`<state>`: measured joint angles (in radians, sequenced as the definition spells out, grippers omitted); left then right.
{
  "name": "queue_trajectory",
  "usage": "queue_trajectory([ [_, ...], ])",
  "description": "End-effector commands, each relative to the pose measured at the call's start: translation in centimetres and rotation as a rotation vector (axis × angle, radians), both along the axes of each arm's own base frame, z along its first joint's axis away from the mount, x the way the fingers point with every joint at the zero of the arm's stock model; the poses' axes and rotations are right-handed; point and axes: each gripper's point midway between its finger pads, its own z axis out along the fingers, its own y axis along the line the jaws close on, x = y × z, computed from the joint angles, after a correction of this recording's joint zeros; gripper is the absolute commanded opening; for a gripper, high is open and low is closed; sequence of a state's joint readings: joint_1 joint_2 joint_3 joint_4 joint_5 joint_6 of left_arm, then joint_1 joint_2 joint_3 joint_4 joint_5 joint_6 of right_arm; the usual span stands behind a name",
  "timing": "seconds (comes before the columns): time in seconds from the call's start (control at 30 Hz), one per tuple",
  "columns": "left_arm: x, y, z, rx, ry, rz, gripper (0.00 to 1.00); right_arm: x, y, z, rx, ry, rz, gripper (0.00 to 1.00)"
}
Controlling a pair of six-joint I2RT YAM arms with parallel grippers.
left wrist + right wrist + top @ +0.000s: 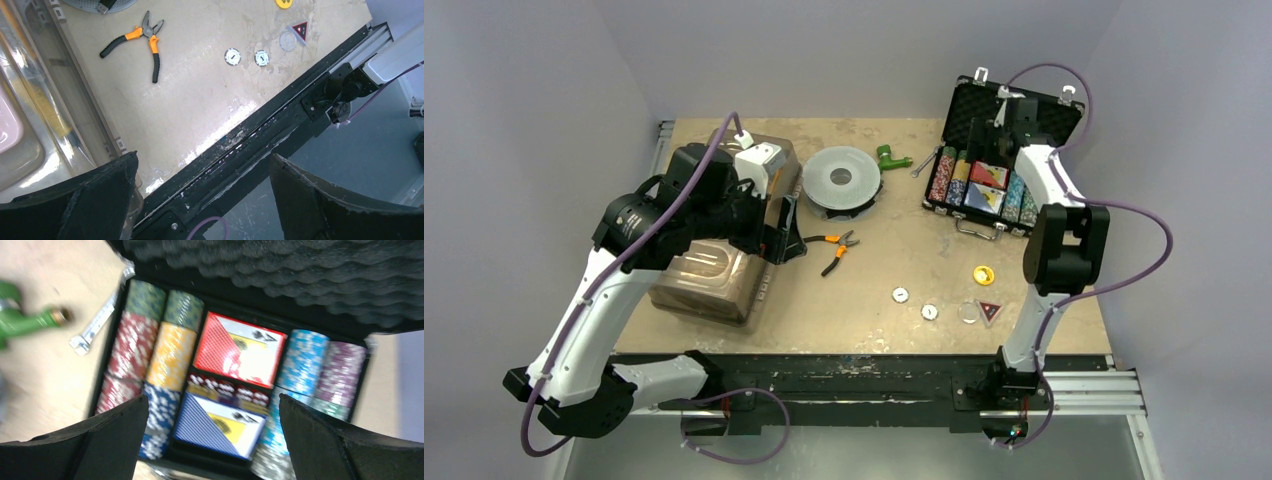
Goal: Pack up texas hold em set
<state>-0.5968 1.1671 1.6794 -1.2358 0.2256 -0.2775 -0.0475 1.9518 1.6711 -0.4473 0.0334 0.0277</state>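
Note:
The black briefcase [955, 205] lies open at the back right, its foam lid [974, 105] raised. Inside are multicoloured chip rows [170, 355], a red card deck [240, 347], a blue card deck [220, 425] and a row of dice [227, 390]. My right gripper [212, 410] is open and empty, hovering over the case [996, 122]. On the table in front lie a yellow round button [983, 274], two white round buttons [900, 294], a clear disc [967, 312] and a red triangular button [990, 310]. My left gripper [781, 228] is open and empty beside the bin, high above the middle of the table.
A large clear plastic bin [724, 250] stands at the left under my left arm. A round grey disc spool [842, 180], a green fitting [889, 157] and a small wrench [922, 166] lie at the back. Orange-handled pliers [834, 245] lie mid-table.

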Motion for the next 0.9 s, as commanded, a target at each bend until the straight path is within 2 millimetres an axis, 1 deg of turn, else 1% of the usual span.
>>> queue_trajectory([
  [0.0,0.1,-0.9,1.9,-0.066,-0.039,-0.022,1.00,-0.9,2.4,-1.8,0.311,0.001,-0.223,0.90],
  [0.03,0.0,-0.9,1.9,-0.066,-0.041,-0.022,1.00,-0.8,2.3,-1.4,0.316,-0.041,-0.235,0.82],
  [0.07,0.0,-0.8,2.0,-0.065,-0.045,-0.020,1.00,-0.7,2.2,-1.2,0.321,-0.063,-0.242,0.71],
  [0.1,-0.1,-0.7,2.0,-0.064,-0.048,-0.020,1.00,-0.7,1.8,-1.3,0.310,-0.070,-0.267,0.56],
  [0.13,-0.1,-0.6,2.0,-0.063,-0.051,-0.017,1.00,-0.7,1.4,-1.6,0.296,-0.068,-0.284,0.53],
  [0.23,-0.2,-0.5,1.9,-0.061,-0.055,-0.018,1.00,-1.1,0.2,-2.7,0.250,-0.044,-0.342,0.50],
  [0.3,-0.1,-0.5,1.9,-0.059,-0.055,-0.017,1.00,-1.3,-0.6,-3.0,0.217,-0.053,-0.376,0.46],
  [0.37,-0.1,-0.5,2.0,-0.060,-0.060,-0.018,1.00,-1.2,-1.0,-3.1,0.208,-0.073,-0.389,0.43],
  [0.43,-0.1,-0.4,2.1,-0.060,-0.064,-0.019,1.00,-0.8,-1.0,-3.3,0.210,-0.082,-0.390,0.39],
  [0.6,-0.1,-0.4,2.0,-0.054,-0.064,-0.017,1.00,0.4,-1.2,-4.4,0.205,-0.050,-0.397,0.27],
  [0.67,0.0,-0.3,2.0,-0.052,-0.065,-0.015,1.00,0.6,-1.2,-4.8,0.201,-0.055,-0.396,0.26],
  [0.73,-0.1,-0.3,2.0,-0.050,-0.065,-0.017,1.00,0.4,-1.4,-5.1,0.192,-0.043,-0.405,0.24],
  [0.8,0.0,-0.3,2.0,-0.050,-0.066,-0.016,1.00,0.0,-1.2,-5.8,0.199,-0.028,-0.401,0.23],
  [0.87,0.0,-0.3,2.0,-0.047,-0.067,-0.015,1.00,-0.6,-1.1,-6.9,0.202,-0.004,-0.408,0.23],
])
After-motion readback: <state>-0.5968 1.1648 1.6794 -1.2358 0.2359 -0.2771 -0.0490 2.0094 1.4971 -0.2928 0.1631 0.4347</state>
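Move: The blue card deck in the case lies about 5 cm back, 2 cm to the right and 11 cm below the right gripper. At much the same depth, the red deck is 2 cm ahead and 4 cm right, the yellow chip stack 1 cm ahead and 3 cm left, and the light-blue chips 3 cm back and 9 cm right. From the idle left gripper the blue deck is roughly 30 cm ahead, 49 cm right and 30 cm below. Lower the right gripper about 7 cm towards the blue deck, drawing back some 3 cm and slightly left on the way down, then easing forward and right again above its far edge. Turn the hand about 20 degrees clockwise with its left side rising a little, and close the empty fingers from wide open to a narrow gap. ##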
